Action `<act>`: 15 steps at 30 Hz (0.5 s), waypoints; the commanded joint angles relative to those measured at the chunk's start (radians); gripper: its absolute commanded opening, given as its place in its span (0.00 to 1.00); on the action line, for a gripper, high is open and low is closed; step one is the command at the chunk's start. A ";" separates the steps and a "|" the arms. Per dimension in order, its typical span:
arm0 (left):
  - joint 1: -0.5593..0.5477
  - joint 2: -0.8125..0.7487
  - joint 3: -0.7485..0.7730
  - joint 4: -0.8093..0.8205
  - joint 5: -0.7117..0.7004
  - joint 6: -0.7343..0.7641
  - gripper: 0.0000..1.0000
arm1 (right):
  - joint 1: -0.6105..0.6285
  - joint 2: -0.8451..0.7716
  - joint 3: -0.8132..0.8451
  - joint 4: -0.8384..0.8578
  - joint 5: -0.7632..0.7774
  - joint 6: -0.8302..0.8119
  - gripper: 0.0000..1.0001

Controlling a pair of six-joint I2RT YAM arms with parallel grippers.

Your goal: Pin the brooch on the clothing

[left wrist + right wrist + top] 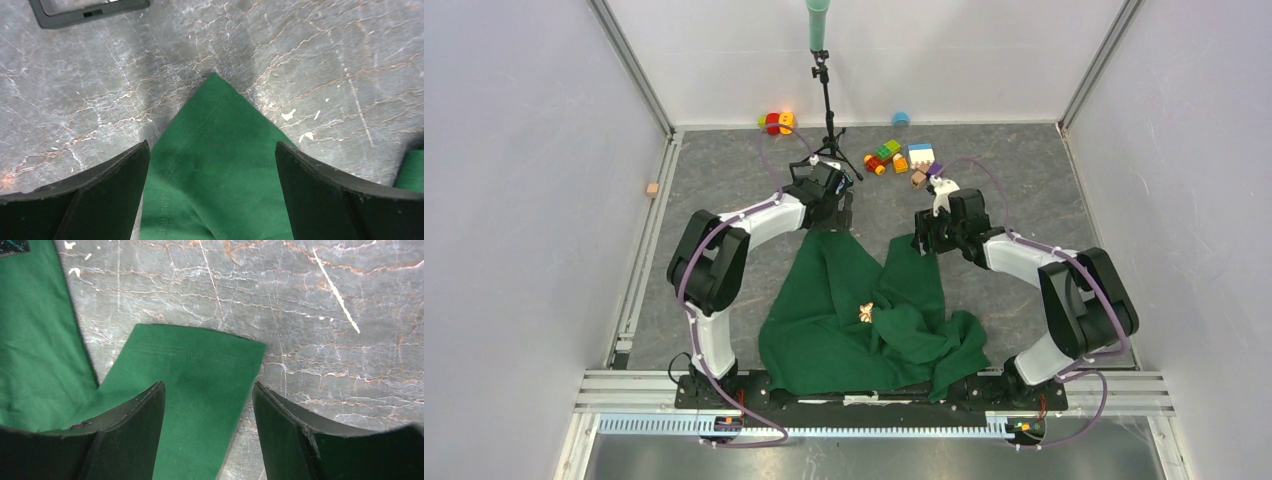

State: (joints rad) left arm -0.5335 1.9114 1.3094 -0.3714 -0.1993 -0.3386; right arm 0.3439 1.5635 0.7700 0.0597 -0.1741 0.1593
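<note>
The dark green T-shirt (864, 310) lies crumpled on the grey table between the arms. The small pale brooch (865, 313) rests on the shirt near its middle; it does not show in either wrist view. My left gripper (829, 215) is open over a pointed far corner of the shirt (215, 150), its fingers (115, 185) on either side of the fabric. My right gripper (927, 240) is open over a hemmed sleeve end (200, 375), its fingers (135, 430) straddling the cloth. Neither gripper holds anything.
A black tripod stand (827, 110) with a green-topped pole stands at the back. Coloured toy blocks (899, 157) and a red-yellow toy (776, 122) lie near the back wall. A small wooden cube (653, 188) sits on the left rail. A black frame (85, 10) shows at the left wrist view's top.
</note>
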 commanded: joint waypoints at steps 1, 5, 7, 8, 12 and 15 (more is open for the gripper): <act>0.003 0.035 0.034 0.001 0.001 0.036 1.00 | 0.000 0.042 0.037 0.031 0.034 -0.023 0.69; 0.002 0.066 0.046 -0.001 -0.011 0.041 1.00 | 0.002 0.074 0.040 0.040 0.039 -0.024 0.66; 0.003 0.081 0.052 -0.007 -0.019 0.042 1.00 | 0.004 0.096 0.047 0.029 0.058 -0.029 0.63; 0.003 0.088 0.053 -0.009 -0.017 0.045 0.97 | 0.006 0.107 0.052 0.019 0.073 -0.031 0.62; 0.003 0.106 0.052 -0.011 -0.006 0.047 0.72 | 0.007 0.124 0.048 0.014 0.103 -0.026 0.51; 0.003 0.122 0.054 -0.025 -0.032 0.047 0.43 | 0.007 0.125 0.045 0.015 0.111 -0.027 0.28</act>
State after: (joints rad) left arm -0.5335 1.9915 1.3396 -0.3710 -0.2001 -0.3222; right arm 0.3470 1.6707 0.7986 0.0727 -0.1017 0.1360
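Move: The left hand hovers just over the shirt's far left corner, whose tip lies about 3 cm ahead, level sideways and 3 cm down. The black frame is some 10 cm ahead and 7 cm left of that hand; the brooch is roughly 18 cm back and 5 cm right. For the right hand, the shirt's far right corner is about 3 cm ahead, 1 cm right and 3 cm down, with the brooch roughly 15 cm back and 11 cm left. Straight down go both hands together, the left by about 2.5 cm onto the shirt's left corner, the right by about 3 cm onto the right flap just behind its corner, easing roughly 1 cm forward and right. Both level off low, then the fingers start closing: the left from wide open to a little over half, gathering cloth between the tips; the right from about two thirds to under half open around its cloth. ##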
